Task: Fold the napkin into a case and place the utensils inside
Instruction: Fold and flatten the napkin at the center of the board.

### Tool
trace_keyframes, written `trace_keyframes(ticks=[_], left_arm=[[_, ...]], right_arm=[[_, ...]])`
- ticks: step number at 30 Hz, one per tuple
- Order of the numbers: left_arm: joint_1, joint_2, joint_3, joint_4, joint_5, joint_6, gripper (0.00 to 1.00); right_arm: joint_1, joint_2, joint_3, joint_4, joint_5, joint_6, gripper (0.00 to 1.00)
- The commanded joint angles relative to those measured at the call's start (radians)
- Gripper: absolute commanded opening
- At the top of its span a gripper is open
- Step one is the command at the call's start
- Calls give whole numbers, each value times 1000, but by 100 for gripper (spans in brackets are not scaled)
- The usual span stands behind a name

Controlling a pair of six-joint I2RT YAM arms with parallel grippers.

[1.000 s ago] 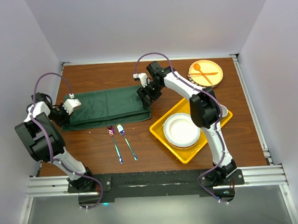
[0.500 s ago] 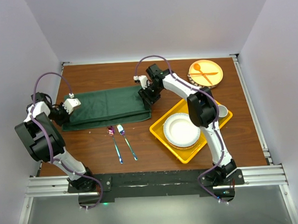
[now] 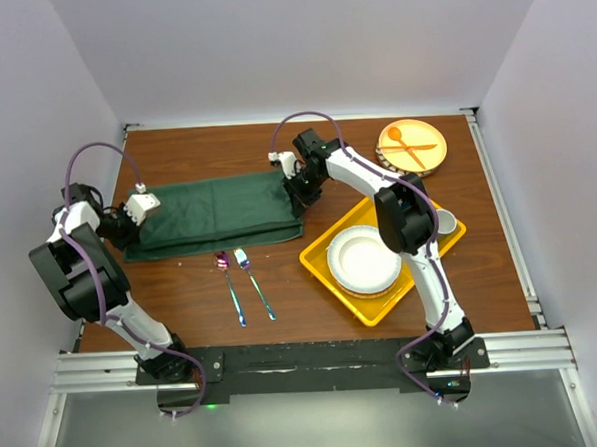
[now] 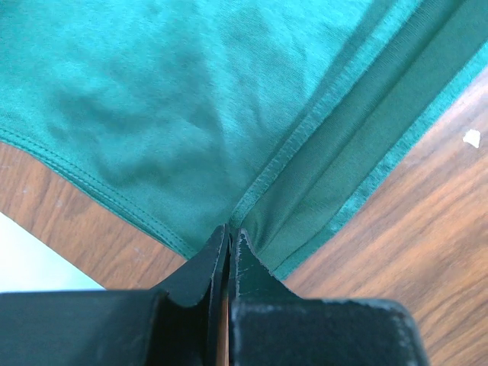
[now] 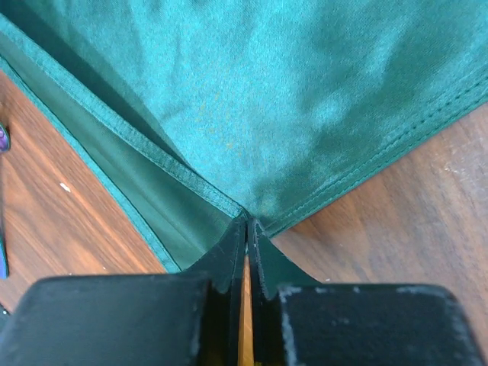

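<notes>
The dark green napkin lies folded into a wide band on the wooden table. My left gripper is shut on its left end; in the left wrist view the jaws pinch the hemmed corner of the napkin. My right gripper is shut on the right end, and the right wrist view shows it pinching the napkin where the layers meet. The two iridescent utensils lie side by side in front of the napkin, apart from both grippers.
A yellow tray holding stacked white plates sits right of the utensils. At the back right an orange plate carries an orange spoon and fork. White walls close in the table.
My right gripper has closed onto the napkin's right end. The left gripper has kept its grip and hardly moved.
</notes>
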Motion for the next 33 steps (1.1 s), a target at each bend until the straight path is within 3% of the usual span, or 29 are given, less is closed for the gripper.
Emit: trace_keyframes(ticks=[1, 9, 16, 26, 33], left_arm=[[21, 41, 112, 32, 77, -132, 0], [28, 156, 364, 154, 180, -461, 0], [25, 123, 422, 374, 253, -660, 0], [48, 57, 229, 156, 298, -255, 0], [61, 40, 47, 130, 267, -117, 0]], right_arm=[[0, -83, -1, 85, 3, 34, 0], [-55, -86, 107, 280, 73, 123, 0], [-97, -131, 131, 481, 43, 165, 0], [-57, -275, -167, 489, -65, -16, 0], [-20, -319, -321, 446, -22, -225, 0]])
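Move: The napkin lies folded in a strip, and each shut gripper already holds one end of its upper layer's near hem, just above the board. The napkin's far edge, towards which the hem goes, runs about 12 cm ahead of both hands. The lower layer's near edge is some 5 cm back of each. The fork's middle lies roughly 16 cm back and 12 cm left of the right hand; the spoon's, 14 cm back and 24 cm right of the left. The napkin's upper hem, still pinched at both ends, is swung forward and up together by the two hands, about 13 cm forward and over 10 cm up, towards the far edge, fingertips tipping forward some 20 to 25 degrees. Then both draw back 7 to 8 cm while sinking, the left lower and ahead of the right in this; neither lets go. ##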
